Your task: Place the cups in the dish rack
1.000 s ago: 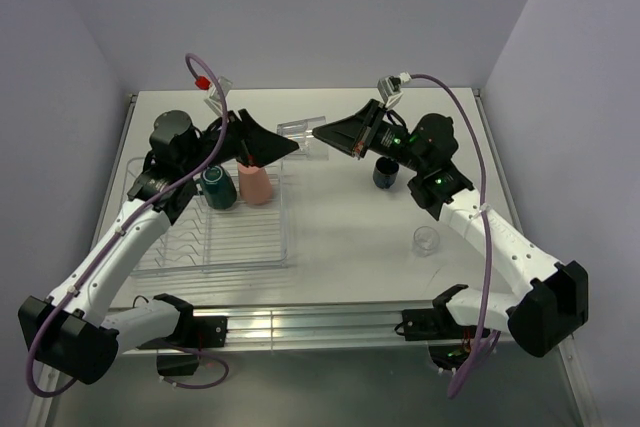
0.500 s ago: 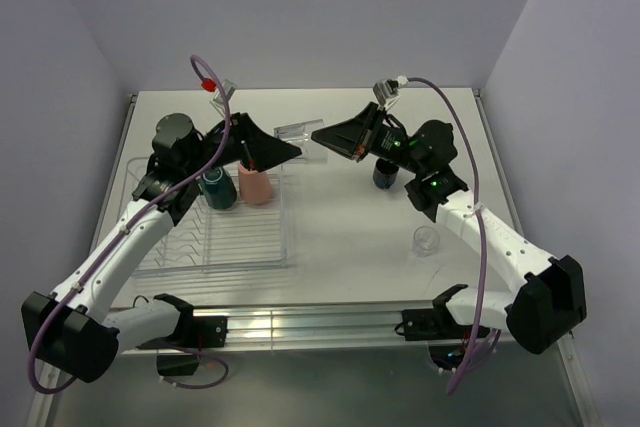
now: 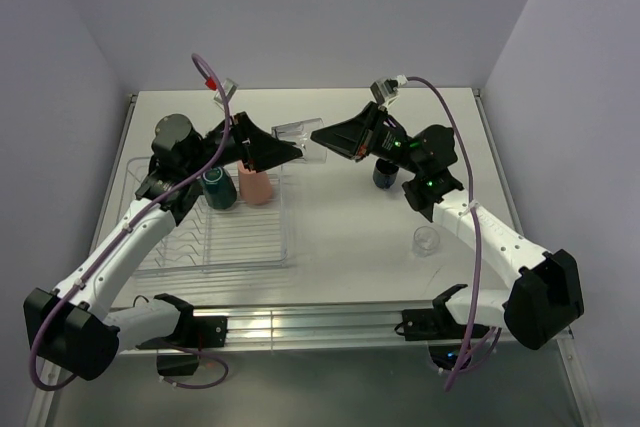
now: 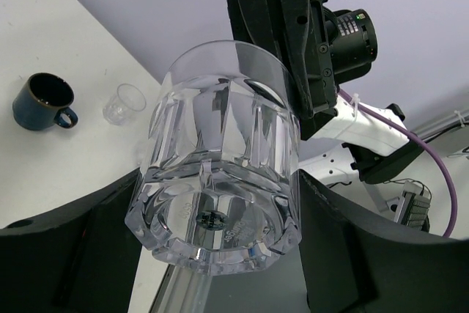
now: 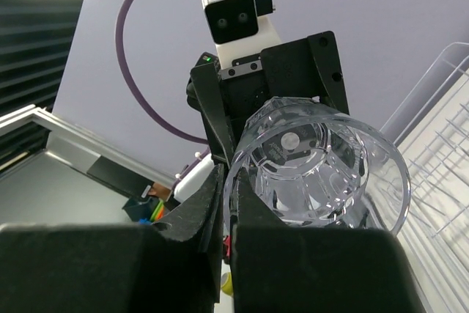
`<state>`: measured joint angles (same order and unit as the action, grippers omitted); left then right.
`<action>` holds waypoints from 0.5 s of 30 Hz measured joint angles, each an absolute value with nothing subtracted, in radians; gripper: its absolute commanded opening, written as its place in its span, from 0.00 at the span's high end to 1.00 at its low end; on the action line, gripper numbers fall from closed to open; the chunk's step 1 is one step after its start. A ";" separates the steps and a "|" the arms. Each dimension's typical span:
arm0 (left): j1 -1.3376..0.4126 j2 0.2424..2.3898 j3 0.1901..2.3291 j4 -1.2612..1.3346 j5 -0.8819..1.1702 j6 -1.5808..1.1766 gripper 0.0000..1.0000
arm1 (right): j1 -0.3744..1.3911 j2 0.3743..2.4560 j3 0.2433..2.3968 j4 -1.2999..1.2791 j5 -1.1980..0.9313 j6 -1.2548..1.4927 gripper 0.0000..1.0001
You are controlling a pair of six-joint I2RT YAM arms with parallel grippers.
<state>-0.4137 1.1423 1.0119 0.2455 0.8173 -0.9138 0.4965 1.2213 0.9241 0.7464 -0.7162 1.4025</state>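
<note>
A ribbed clear glass hangs on its side in the air between both arms, above the far right corner of the dish rack. My right gripper is shut on the glass's rim, one finger inside and one outside. My left gripper has its fingers against both sides of the glass's base. A dark teal mug and a salmon-pink tumbler stand in the rack. A navy mug and a small clear glass sit on the table at right.
The rack fills the left half of the white table. Purple cables loop above both wrists. A metal rail runs along the near edge, between the arm bases.
My left gripper has narrowed from wide open onto the glass's base. The right arm has pushed the glass slightly left toward it.
</note>
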 measured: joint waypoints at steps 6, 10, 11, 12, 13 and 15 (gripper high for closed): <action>-0.414 1.142 1.012 0.225 0.816 -0.910 1.00 | 0.496 1.216 0.924 0.706 -0.711 1.367 0.85; -0.415 1.135 1.012 0.152 0.795 -0.899 1.00 | 0.501 1.170 0.928 0.551 -0.678 1.265 0.63; -0.414 1.131 1.012 0.129 0.785 -0.895 1.00 | 0.502 1.151 0.932 0.501 -0.657 1.231 0.53; -0.414 1.126 1.013 0.107 0.773 -0.891 1.00 | 0.505 1.128 0.936 0.443 -0.635 1.195 0.49; -0.414 1.119 1.017 0.078 0.757 -0.881 1.00 | 0.505 1.106 0.942 0.391 -0.610 1.162 0.45; -0.414 1.107 1.030 0.024 0.733 -0.867 1.00 | 0.506 1.066 0.955 0.302 -0.566 1.110 0.38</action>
<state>-0.4137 1.1069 1.0302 0.0242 0.7326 -0.8665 0.5060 1.0657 0.9550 0.3016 -0.5659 1.1095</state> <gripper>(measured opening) 0.769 0.569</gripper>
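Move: The left hand already has the clear glass by its base half, the glass's middle roughly 3 cm to its right and 1 cm ahead. From the right hand, whose fingertips pinch the rim, that middle is some 4 cm left, 1 cm ahead. From the left hand, the dish rack's middle lies about 20 cm left, 5 cm ahead, 30 cm down; the orange cup 11 cm left, 9 ahead; the green mug 19 left, 9 ahead, both some 27 cm below. The right hand lets go of the glass's rim: its shut fingers spread to a little over half open, and it sinks about 2 cm and draws off nearly as far to the right, fingers swinging clockwise and dipping by some 15 degrees. The left keeps its grip round the glass, carrying it down about 2 cm and slightly left with a small turn. ##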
